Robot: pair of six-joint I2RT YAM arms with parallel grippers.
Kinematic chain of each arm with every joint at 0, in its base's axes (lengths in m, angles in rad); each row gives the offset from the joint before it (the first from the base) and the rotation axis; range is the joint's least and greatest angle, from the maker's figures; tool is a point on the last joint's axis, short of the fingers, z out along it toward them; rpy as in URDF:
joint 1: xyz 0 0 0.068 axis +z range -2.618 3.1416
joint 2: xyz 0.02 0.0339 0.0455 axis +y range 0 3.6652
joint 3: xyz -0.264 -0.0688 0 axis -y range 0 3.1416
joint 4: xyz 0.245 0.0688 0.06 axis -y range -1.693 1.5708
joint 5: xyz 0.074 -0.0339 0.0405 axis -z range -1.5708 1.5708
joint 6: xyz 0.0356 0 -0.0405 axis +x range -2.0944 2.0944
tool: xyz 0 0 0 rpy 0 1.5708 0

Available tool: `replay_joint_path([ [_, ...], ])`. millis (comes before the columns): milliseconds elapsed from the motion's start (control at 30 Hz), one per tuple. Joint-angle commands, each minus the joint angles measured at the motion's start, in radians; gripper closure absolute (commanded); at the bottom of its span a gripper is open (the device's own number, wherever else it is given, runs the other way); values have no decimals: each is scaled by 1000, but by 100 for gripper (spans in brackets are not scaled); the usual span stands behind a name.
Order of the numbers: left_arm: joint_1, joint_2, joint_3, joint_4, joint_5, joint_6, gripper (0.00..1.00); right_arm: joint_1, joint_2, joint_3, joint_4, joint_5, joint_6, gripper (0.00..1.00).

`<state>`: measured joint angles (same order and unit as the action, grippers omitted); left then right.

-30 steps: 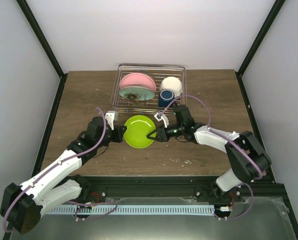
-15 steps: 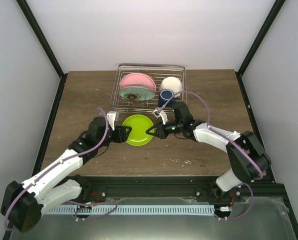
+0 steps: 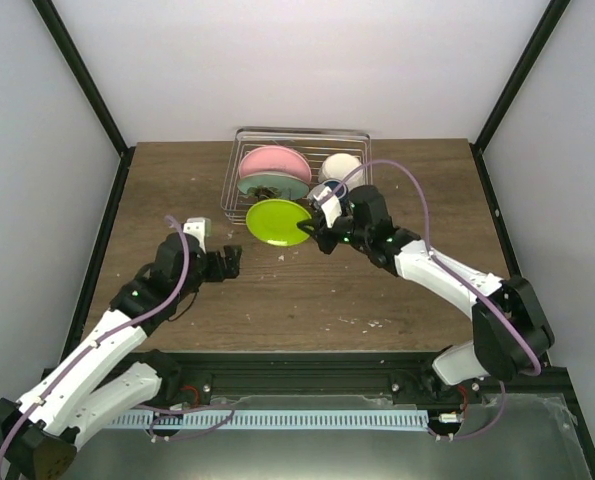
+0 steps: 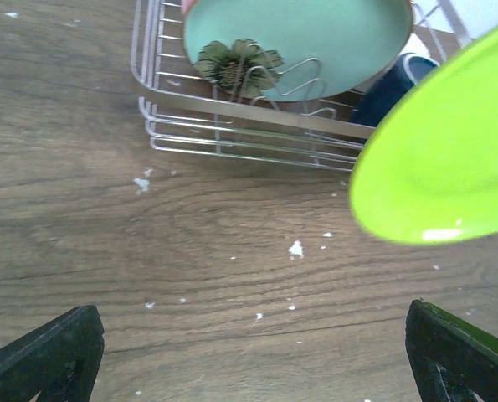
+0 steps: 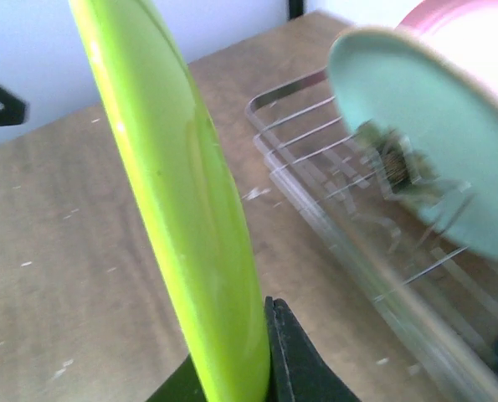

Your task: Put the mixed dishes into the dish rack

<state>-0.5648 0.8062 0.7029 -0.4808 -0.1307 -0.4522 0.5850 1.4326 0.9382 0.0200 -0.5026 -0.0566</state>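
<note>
My right gripper (image 3: 312, 232) is shut on the rim of the yellow-lime plate (image 3: 277, 222) and holds it tilted above the table, just in front of the dish rack (image 3: 355, 140). In the right wrist view the plate (image 5: 173, 193) stands edge-on between the black fingers (image 5: 295, 356). The rack holds the pink plate (image 3: 275, 163), the mint-green plate (image 3: 262, 187) with its flower mark (image 4: 236, 63), and the white bowl (image 3: 343, 167). The blue mug (image 4: 391, 88) shows behind the lifted plate (image 4: 449, 159). My left gripper (image 3: 229, 262) is open over bare wood, left of the plate and apart from it.
The rack's front wires (image 4: 232, 134) run across the top of the left wrist view. White crumbs (image 4: 295, 248) dot the brown table (image 3: 177, 200). Black frame posts (image 3: 82, 80) rise at the table's back corners.
The left gripper let go of the yellow-lime plate, opened wide and drew back to the left. The right gripper closed on the plate's rim and lifted it toward the rack's front.
</note>
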Motion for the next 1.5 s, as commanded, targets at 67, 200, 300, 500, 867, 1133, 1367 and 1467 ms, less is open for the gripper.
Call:
replay_joint_path([
  [67, 9, -9, 32, -117, -93, -3, 0, 7, 15, 14, 260, 227, -183, 99],
  [200, 11, -5, 30, -114, -91, -2, 0, 7, 55, -34, 443, 293, -269, 99],
  [300, 12, -4, 26, -108, -86, 3, 0, 7, 81, -91, 611, 299, -328, 99],
  [500, 15, -4, 15, -93, -75, 7, 0, 8, 170, -150, 837, 266, -466, 99],
  [867, 21, -5, 3, -72, -51, 7, 0, 8, 291, -104, 969, 271, -542, 99],
  [1133, 23, -10, 1, -75, -51, 13, 0, 7, 405, 124, 679, 256, -597, 99],
  [1367, 29, -12, 4, -81, -50, 23, 0, 7, 458, 226, 563, 302, -624, 99],
  [1467, 31, -13, 4, -81, -51, 26, 0, 6, 460, 236, 533, 313, -647, 99],
])
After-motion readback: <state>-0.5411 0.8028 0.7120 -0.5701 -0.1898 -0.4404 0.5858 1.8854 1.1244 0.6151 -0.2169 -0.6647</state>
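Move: The free slot just in front of the teal plate, where the lime plate is being taken, lies about 13 cm ahead of the right hand, 11 to its left and 8 below; the teal plate stands some 4 cm beyond that slot, the pink plate about 10 cm beyond it. The blue mug is roughly 15 cm ahead of the right hand, 7 to its right and 13 below. From the left hand the slot is some 19 cm ahead, 7 right and 8 lower. The lime plate, still pinched by its right rim in the right hand, is carried about 13 cm forward towards the teal plate, rising 3 cm over the rack's front and sinking back, then edging some 3 cm left in the second half. The wrist rolls nearly 50 degrees, swinging the plate's far edge up. The emptied, open left hand draws 2 cm left and waits. ##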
